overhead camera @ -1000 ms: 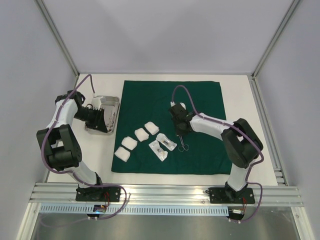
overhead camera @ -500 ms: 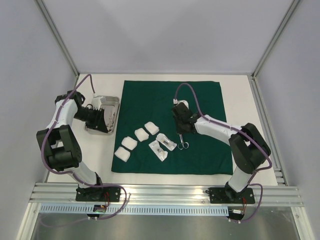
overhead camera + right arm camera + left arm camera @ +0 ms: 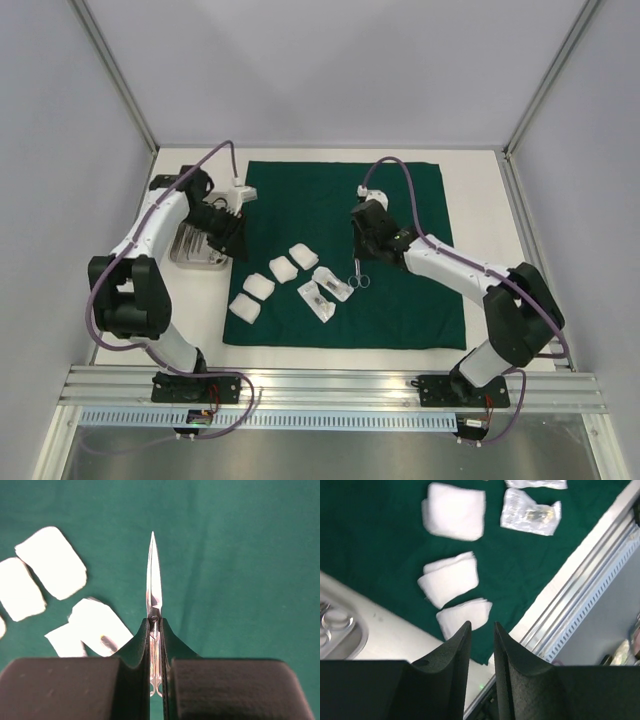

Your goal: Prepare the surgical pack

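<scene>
The dark green cloth (image 3: 400,200) of the surgical pack lies spread flat on the white table. My right gripper (image 3: 364,255) (image 3: 155,621) is shut on slim steel scissors (image 3: 359,276) (image 3: 153,580). It holds them over the cloth's middle with the tip pointing away from the wrist. Several white gauze squares (image 3: 284,268) (image 3: 449,579) (image 3: 51,562) lie in a diagonal row on the cloth's left half. The steel tray (image 3: 190,252) (image 3: 340,630) sits on the table left of the cloth. Above its right rim hangs my left gripper (image 3: 232,243) (image 3: 482,625), slightly open and holding nothing.
Two clear sealed packets (image 3: 325,290) (image 3: 530,516) (image 3: 97,625) lie on the cloth beside the gauze, just left of the scissors. An aluminium rail (image 3: 330,385) (image 3: 580,595) runs along the table's near edge. Enclosure walls stand on the left, right and far sides.
My left arm rose out of the tray and swung right to the cloth's left edge. My right arm stretched out, carrying the scissors slightly up and to the left.
</scene>
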You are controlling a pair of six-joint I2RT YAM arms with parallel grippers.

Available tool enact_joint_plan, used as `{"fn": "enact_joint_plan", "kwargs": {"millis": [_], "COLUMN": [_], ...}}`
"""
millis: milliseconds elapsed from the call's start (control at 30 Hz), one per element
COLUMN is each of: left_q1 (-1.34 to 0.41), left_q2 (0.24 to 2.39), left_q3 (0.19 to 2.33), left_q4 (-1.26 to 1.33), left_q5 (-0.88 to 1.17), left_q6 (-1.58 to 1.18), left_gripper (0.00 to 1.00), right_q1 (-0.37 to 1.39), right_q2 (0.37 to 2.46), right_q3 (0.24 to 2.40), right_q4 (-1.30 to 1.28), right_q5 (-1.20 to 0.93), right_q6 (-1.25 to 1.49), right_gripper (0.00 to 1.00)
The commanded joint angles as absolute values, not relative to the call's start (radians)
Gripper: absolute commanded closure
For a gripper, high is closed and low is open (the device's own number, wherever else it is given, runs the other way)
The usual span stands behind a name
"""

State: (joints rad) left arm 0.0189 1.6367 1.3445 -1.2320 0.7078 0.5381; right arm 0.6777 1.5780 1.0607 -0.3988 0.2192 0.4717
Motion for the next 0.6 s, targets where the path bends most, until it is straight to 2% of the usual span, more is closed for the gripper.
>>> {"fn": "enact_joint_plan", "kwargs": {"millis": [0, 167, 200, 300, 567], "left_q1": [-0.129, -0.345, -0.365, -0.431, -0.532], "left_q2": [1.626, 1.696, 1.710, 1.759, 1.822], "left_q3": [1.408, 1.454, 1.463, 1.489, 1.457], "left_q4": [-1.212, -1.077, -1.057, -0.988, -0.813], "left_q5": [0.770, 0.756, 0.758, 0.778, 0.853], "left_q6": [0.514, 0.416, 0.399, 0.348, 0.247], "left_gripper": [0.66, 0.56, 0.50, 0.43, 0.38], "right_q1": [0.687, 0.709, 0.710, 0.719, 0.727], "right_q2": [1.523, 1.506, 1.505, 1.497, 1.486], "right_q3": [1.063, 1.074, 1.077, 1.086, 1.091], "right_q4": [-0.308, -0.276, -0.269, -0.264, -0.252], "right_q5": [0.235, 0.224, 0.218, 0.216, 0.198], "right_q6": [0.537, 0.586, 0.600, 0.621, 0.663], "right_gripper": [1.00, 1.00, 0.99, 1.00, 1.00]}}
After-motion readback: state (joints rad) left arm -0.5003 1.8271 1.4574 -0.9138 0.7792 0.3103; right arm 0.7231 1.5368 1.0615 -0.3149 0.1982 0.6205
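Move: The scissors, pinched in the right fingers with blades forward and rings towards the base, lie about 26 cm to the left hand's right, nearly level fore and aft, and some 5 cm lower. On the cloth, roughly 12 cm below the left hand, the nearest gauze lies about 14 cm right and 1 cm ahead; the nearer pouch is 21 cm right and 5 cm back. From the right hand, the left gripper it brings the scissors to is about 26 cm left, level fore and aft, and 5 cm higher. The left hand sweeps about 18 cm to the right from beside the tray, over the gauze towards the scissors in the right hand, rising a little before dipping, while it swings some 20 degrees clockwise and its fingers open from about a third to nearly two thirds, still short of any touch. To meet it, the right hand keeps its pinch on the scissors just behind the pivot and carries them about 3.5 cm left and 3 cm up, easing to a stop with a slight roll that raises its left side. ##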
